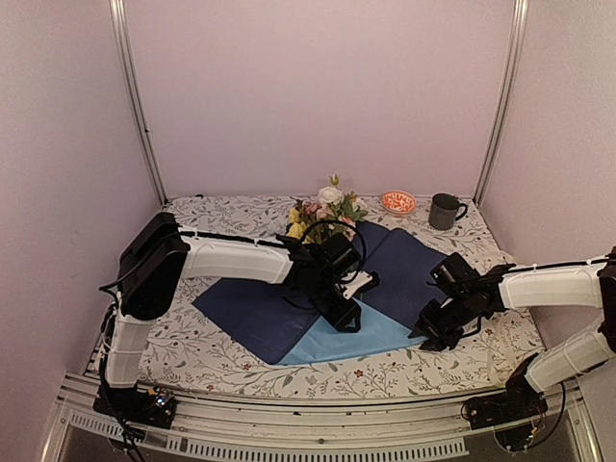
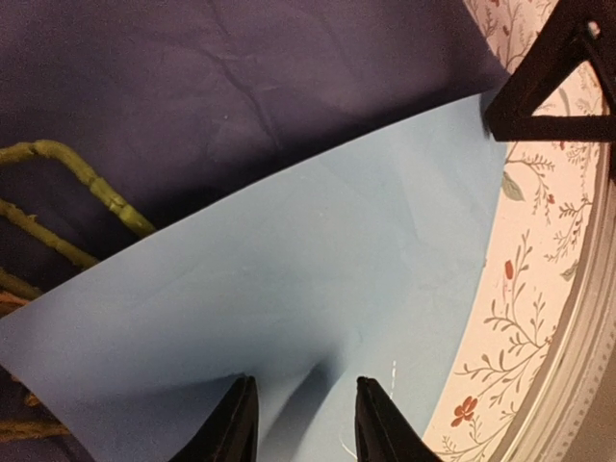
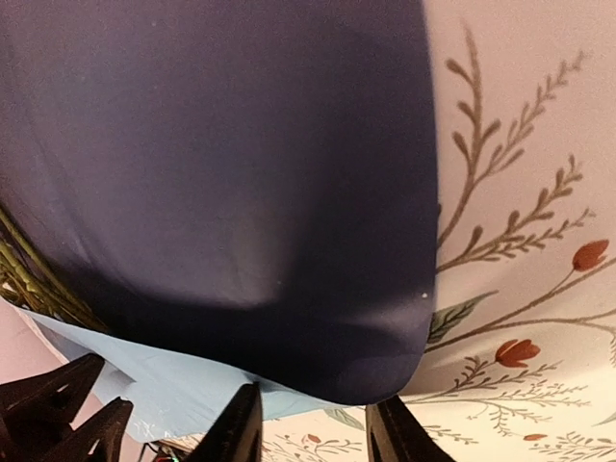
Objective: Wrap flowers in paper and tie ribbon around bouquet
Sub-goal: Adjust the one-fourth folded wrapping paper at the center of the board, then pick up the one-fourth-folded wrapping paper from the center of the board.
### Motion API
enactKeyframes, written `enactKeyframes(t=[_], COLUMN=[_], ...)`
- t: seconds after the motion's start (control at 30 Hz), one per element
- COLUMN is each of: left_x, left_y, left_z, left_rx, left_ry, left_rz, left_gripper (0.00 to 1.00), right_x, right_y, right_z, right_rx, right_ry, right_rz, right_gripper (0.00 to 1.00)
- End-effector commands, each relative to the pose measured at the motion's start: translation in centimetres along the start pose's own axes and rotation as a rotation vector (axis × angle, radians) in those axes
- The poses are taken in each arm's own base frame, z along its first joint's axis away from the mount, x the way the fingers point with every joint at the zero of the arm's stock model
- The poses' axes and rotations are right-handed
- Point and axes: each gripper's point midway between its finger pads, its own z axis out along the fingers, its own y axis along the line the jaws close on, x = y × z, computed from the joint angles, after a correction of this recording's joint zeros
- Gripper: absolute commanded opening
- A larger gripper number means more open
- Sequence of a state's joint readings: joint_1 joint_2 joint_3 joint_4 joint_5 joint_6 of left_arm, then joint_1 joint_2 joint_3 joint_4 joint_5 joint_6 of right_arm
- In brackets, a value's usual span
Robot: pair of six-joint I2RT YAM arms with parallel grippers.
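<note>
The paper [image 1: 289, 313] lies spread on the tablecloth, mostly navy, with a light blue flap [image 2: 289, 279] turned up at the front. The flowers [image 1: 325, 208] lie on it, blooms at the back, and their green stems [image 2: 82, 183] run under the flap. My left gripper [image 2: 306, 419] hangs open just above the light blue face, near the sheet's middle [image 1: 348, 306]. My right gripper [image 3: 318, 433] stands open at the sheet's right corner [image 1: 430, 334]. The navy corner [image 3: 385, 366] sags just ahead of its fingertips. The ribbon lies on the tablecloth by my right arm; a wrapped bouquet is out of view.
An orange dish [image 1: 397, 201] and a dark grey mug [image 1: 445, 211] stand at the back right of the leaf-printed tablecloth [image 1: 221, 351]. Metal posts [image 1: 135, 96] and plain walls close in the sides and back. The right gripper [image 2: 544, 82] shows beside the paper's edge.
</note>
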State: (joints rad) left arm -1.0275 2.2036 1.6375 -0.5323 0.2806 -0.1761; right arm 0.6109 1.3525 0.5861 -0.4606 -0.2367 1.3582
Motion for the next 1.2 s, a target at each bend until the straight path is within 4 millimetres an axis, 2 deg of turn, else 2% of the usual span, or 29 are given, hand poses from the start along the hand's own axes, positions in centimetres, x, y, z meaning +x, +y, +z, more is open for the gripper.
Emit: enactKeyframes(t=[0.0, 0.13, 0.17, 0.3, 0.4, 0.6, 0.8, 0.93, 1.03, 1.17], left_x=[1.6, 1.5, 1.4, 1.4, 1.3, 1.3, 1.2, 0.9, 0.6, 0.6], left_y=[1.1, 1.1, 1.2, 1.8, 2.1, 2.2, 2.4, 2.7, 2.9, 3.1], left_z=[0.6, 0.6, 0.6, 0.8, 0.7, 1.2, 1.4, 1.4, 1.3, 1.3], left_rx=[-0.007, -0.007, -0.004, 0.017, 0.045, 0.078, 0.114, 0.140, 0.158, 0.192], left_ry=[0.067, 0.072, 0.075, 0.087, 0.088, 0.116, 0.138, 0.134, 0.130, 0.130], left_rz=[-0.024, -0.022, -0.025, -0.056, -0.089, -0.102, -0.114, -0.140, -0.149, -0.170], left_gripper=[0.36, 0.36, 0.36, 0.36, 0.37, 0.37, 0.37, 0.37, 0.37, 0.37], right_x=[-1.1, -1.8, -1.8, -2.0, -2.6, -2.4, -0.6, 0.8, 2.8, 5.9], right_y=[-2.9, -1.9, -1.9, -0.8, 0.0, 3.3, 6.1, 8.3, 10.6, 13.2], right_z=[1.3, 1.1, 1.2, 0.3, -1.6, -4.9, -5.7, -7.0, -7.7, -7.3], right_rx=[0.113, 0.107, 0.108, 0.074, 0.081, 0.018, -0.048, -0.067, -0.124, -0.200], right_ry=[-0.046, -0.078, -0.075, -0.096, -0.188, -0.323, -0.346, -0.405, -0.431, -0.424], right_rz=[0.026, -0.028, -0.039, -0.082, -0.134, -0.290, -0.464, -0.598, -0.727, -0.904], right_gripper=[0.30, 0.01, 0.00, 0.00, 0.00, 0.00, 0.00, 0.00, 0.00, 0.00])
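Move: The right end of the paper's folded edge, its corner, lies right at the half-open right fingers, about 1 cm below them. From the right hand, the middle of the light-blue flap is some 16 cm left and 1 cm ahead, and the flower heads are about 22 cm left and 30 cm ahead. The left hand rests over that flap, about 1 cm above it; the corner is roughly 16 cm to its right and 3 cm back. Right fingers pinch the corner, lift it about 10 cm and leftward; left fingers still pin the flap. ##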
